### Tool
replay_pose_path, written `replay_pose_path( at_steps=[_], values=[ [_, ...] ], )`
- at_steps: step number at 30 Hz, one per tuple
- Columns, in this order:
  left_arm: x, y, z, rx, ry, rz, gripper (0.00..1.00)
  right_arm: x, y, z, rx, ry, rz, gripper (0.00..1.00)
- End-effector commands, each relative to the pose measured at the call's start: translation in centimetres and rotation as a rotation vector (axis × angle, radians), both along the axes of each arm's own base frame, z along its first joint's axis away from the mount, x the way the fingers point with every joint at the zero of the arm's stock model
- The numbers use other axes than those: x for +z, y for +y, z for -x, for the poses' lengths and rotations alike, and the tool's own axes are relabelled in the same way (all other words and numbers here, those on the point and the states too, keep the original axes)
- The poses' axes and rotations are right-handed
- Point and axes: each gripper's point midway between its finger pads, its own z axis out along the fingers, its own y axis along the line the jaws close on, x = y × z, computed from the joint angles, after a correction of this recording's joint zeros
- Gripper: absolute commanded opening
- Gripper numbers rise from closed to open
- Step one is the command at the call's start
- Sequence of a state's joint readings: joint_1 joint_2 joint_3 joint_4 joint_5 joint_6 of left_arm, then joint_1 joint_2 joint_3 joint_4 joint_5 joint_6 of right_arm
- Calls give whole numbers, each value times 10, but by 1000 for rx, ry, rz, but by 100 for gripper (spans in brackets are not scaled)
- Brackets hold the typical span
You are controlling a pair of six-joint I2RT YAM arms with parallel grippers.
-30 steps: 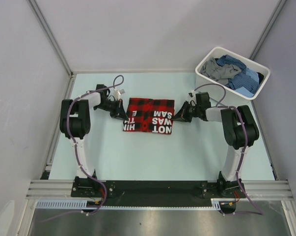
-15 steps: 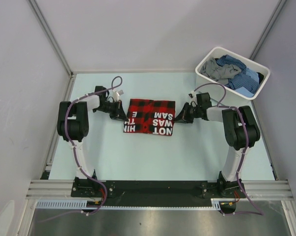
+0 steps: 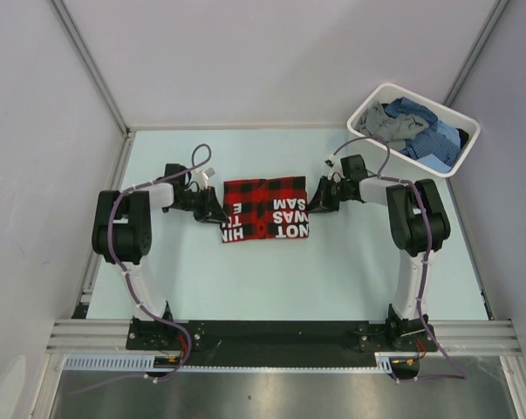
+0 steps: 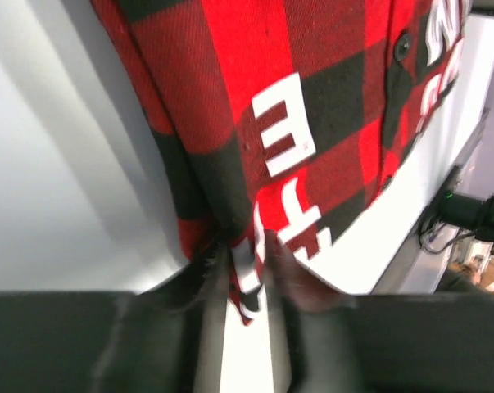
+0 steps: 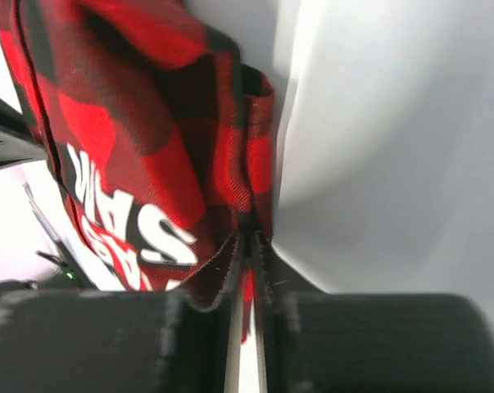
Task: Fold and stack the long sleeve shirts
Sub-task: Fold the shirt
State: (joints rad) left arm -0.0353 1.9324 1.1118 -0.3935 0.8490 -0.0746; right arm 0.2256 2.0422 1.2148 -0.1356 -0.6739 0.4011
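One of the long sleeve shirts, the red-and-black check one (image 3: 267,209), lies folded into a rectangle mid-table, white lettering facing up. My left gripper (image 3: 215,210) is low at its left edge. In the left wrist view the shirt (image 4: 255,82) fills the top, and the left gripper (image 4: 247,255) has its jaws a little apart with the cloth's corner loose between them. My right gripper (image 3: 315,202) is at the right edge. In the right wrist view its jaws (image 5: 251,239) pinch a fold of the shirt (image 5: 132,123). Blue check and grey shirts (image 3: 420,131) are heaped in a tub.
The white plastic tub (image 3: 461,124) stands at the back right corner of the pale table (image 3: 263,271), just behind the right arm. Grey walls close in the left, back and right sides. Both arm bases stand on the black rail (image 3: 271,336) at the near edge.
Both arms have settled lower and their elbows have shifted left, with the shirt's two edges laid down. The left jaws, shut before, have parted slightly.
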Motion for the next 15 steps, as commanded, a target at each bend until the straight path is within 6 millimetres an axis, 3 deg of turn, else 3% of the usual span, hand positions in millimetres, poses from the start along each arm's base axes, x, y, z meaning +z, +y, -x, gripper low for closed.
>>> replay_pose_path(
  at_steps=[1, 2, 3, 4, 6, 9, 10, 11, 12, 14, 15],
  values=[
    [38, 3, -20, 59, -118, 34, 42, 37, -14, -8, 90, -94, 46, 25],
    [44, 8, -23, 62, -137, 35, 46, 50, -15, -5, 107, -106, 35, 30],
    [63, 19, -36, 78, -197, 46, 50, 60, -18, 1, 117, -91, 33, 34],
    [74, 20, -40, 68, -231, 62, 61, 85, -19, -1, 141, -162, 33, 41],
    [106, 18, -49, 24, -343, 73, 70, 108, -18, 2, 165, -203, 20, 48],
    [130, 0, -56, -25, -406, 132, 87, 150, 2, -9, 170, -314, -73, 75],
    [133, -19, -53, -69, -401, 164, 91, 160, 11, -12, 160, -315, -119, 96],
    [128, -31, -55, -75, -361, 204, 95, 165, 21, -26, 159, -355, -150, 100],
    [131, -49, -54, -108, -352, 232, 99, 169, 38, -27, 181, -357, -184, 100],
    [129, -69, -62, -108, -297, 299, 100, 156, 60, -40, 173, -278, -266, 100],
    [129, -81, -65, -106, -285, 318, 100, 161, 74, -46, 187, -289, -305, 100]
  ],
)
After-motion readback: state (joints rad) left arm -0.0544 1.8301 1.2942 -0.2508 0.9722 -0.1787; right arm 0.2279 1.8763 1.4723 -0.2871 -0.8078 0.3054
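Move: The folded red-and-black shirt lies between the hands, practically level with the fingertips or a centimetre below. Its middle is about 10 cm to the left hand's right and 2 cm farther out, and about 11 cm to the right hand's left, straight across. The white laundry bin stands roughly 26 cm to the right hand's right and 17 cm ahead, its middle some 5 cm higher. Upward and somewhat forward, both hands let go of the shirt's side edges together. Their fingers spread from nearly shut to wide open as they rise, the left about 12 cm with 6 cm forward, the right about 15 cm with 3 cm forward. Each edges outward a little, then swings back inward, the wrists tipping fingers-up roughly 20 degrees. ##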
